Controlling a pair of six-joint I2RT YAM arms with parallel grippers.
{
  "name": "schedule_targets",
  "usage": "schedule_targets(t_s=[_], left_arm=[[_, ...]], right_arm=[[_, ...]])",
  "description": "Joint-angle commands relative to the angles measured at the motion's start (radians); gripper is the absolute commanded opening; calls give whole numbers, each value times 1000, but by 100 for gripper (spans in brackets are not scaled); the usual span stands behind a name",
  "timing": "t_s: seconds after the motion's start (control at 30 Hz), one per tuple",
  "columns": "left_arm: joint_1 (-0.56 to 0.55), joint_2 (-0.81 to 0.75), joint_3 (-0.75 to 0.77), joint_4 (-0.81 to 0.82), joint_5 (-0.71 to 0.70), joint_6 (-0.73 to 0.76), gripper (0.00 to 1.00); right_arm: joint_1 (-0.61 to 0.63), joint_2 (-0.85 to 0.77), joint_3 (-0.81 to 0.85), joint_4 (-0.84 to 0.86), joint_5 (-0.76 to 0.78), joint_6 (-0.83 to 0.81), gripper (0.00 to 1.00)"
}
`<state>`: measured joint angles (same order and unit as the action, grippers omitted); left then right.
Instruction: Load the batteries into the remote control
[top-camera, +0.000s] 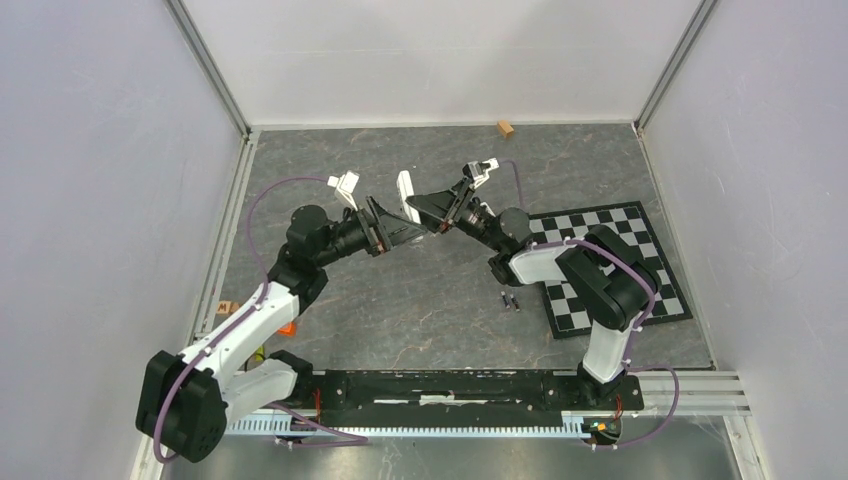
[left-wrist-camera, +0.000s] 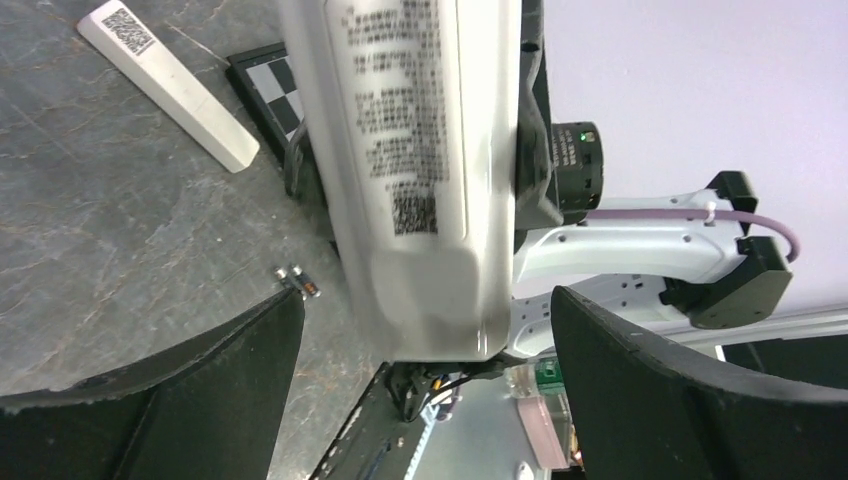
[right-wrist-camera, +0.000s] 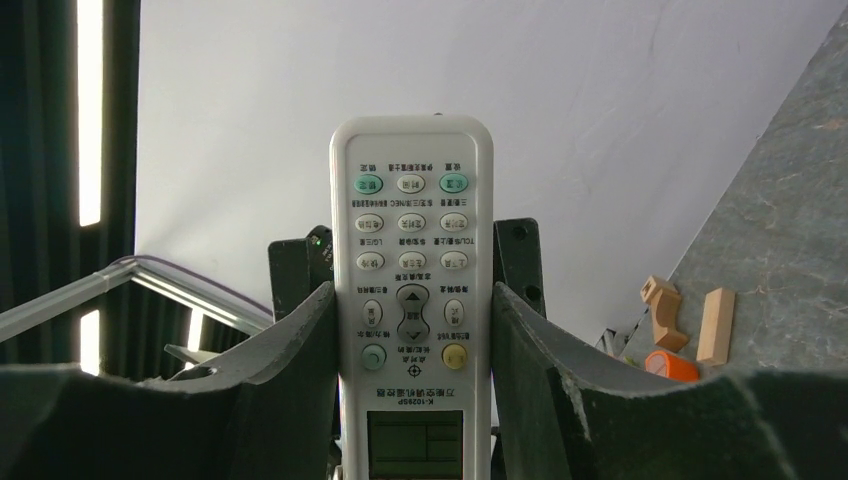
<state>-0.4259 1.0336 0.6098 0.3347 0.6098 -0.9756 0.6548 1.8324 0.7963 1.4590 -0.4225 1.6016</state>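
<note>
My right gripper (right-wrist-camera: 413, 290) (top-camera: 428, 206) is shut on a wide white remote (right-wrist-camera: 412, 300) (left-wrist-camera: 410, 180) (top-camera: 408, 196) with a display window, held above the table with its button face toward the right wrist camera. My left gripper (left-wrist-camera: 428, 300) (top-camera: 393, 226) is open. Its fingers (left-wrist-camera: 200, 390) stand on either side of that remote's printed back end, apart from it. The remote control (left-wrist-camera: 170, 85), long, slim and white with a code sticker on its plain back, lies on the table by the checkerboard. Two small dark batteries (left-wrist-camera: 298, 282) (top-camera: 510, 300) lie side by side on the table.
A checkerboard mat (top-camera: 610, 265) lies at the right under the right arm. A wooden block (top-camera: 505, 128) sits by the back wall. More wooden pieces (right-wrist-camera: 715, 325) and an orange item (right-wrist-camera: 670, 365) lie near the left wall. The arm rail (top-camera: 470, 385) runs along the near edge.
</note>
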Motion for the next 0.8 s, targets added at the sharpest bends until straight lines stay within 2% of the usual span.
schedule_targets(t_s=[0.0,0.07,0.27,0.4,0.47,0.53,0.63,0.7,0.77], left_arm=[[-10,16,45,115,24,-96,96],[-10,24,48,91,12,-97,90],[-11,59,44,119,28,-150,62],[-12,77,51,141,63,-146,35],[-11,72,63,119,84,-104,23],[-11,58,93,22,95,1,15],[-14,36,181,-272,64,220,8],[-14,34,248,-464,11,398,6],[-19,52,324,-606,-62,534,3]], right_arm=[[15,-46,30,195,16,27,36],[21,-49,30,193,16,27,36],[28,-65,20,169,16,12,36],[29,-87,14,124,10,-33,39],[26,-109,4,78,5,-79,45],[13,-140,-19,29,0,-140,57],[-23,-208,-57,-67,-9,-244,69],[-49,-260,-58,-205,-29,-350,81],[-67,-313,-37,-384,-39,-468,86]])
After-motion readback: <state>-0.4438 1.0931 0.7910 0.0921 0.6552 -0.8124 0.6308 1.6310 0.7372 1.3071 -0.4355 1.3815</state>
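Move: The remote, still held by the right hand, stands on its long edge and points roughly forward. Its screen end is already between the left hand's open fingers, so its middle lies about 5 cm ahead of the left hand and level with it. From the right hand, the left gripper is about 5 cm back and 1 cm to the left. The other remote lies on the table some 13 cm ahead of the left hand, 25 cm right and 25 cm below; the loose batteries are about 7 cm back, 29 cm right and just as far below. The left hand stays almost in place, creeping about 1 cm to the right and 1 cm up, while its fingers close and pinch the remote by its two long edges near the screen end; the right hand first eases barely 1 cm back and left with its grip kept. Once the left fingers have hold, the right hand opens, lets go of the remote and backs off about 3 cm to the right and up, its fingertips tipping up some 10 degrees as the left wrist starts a slight roll. ##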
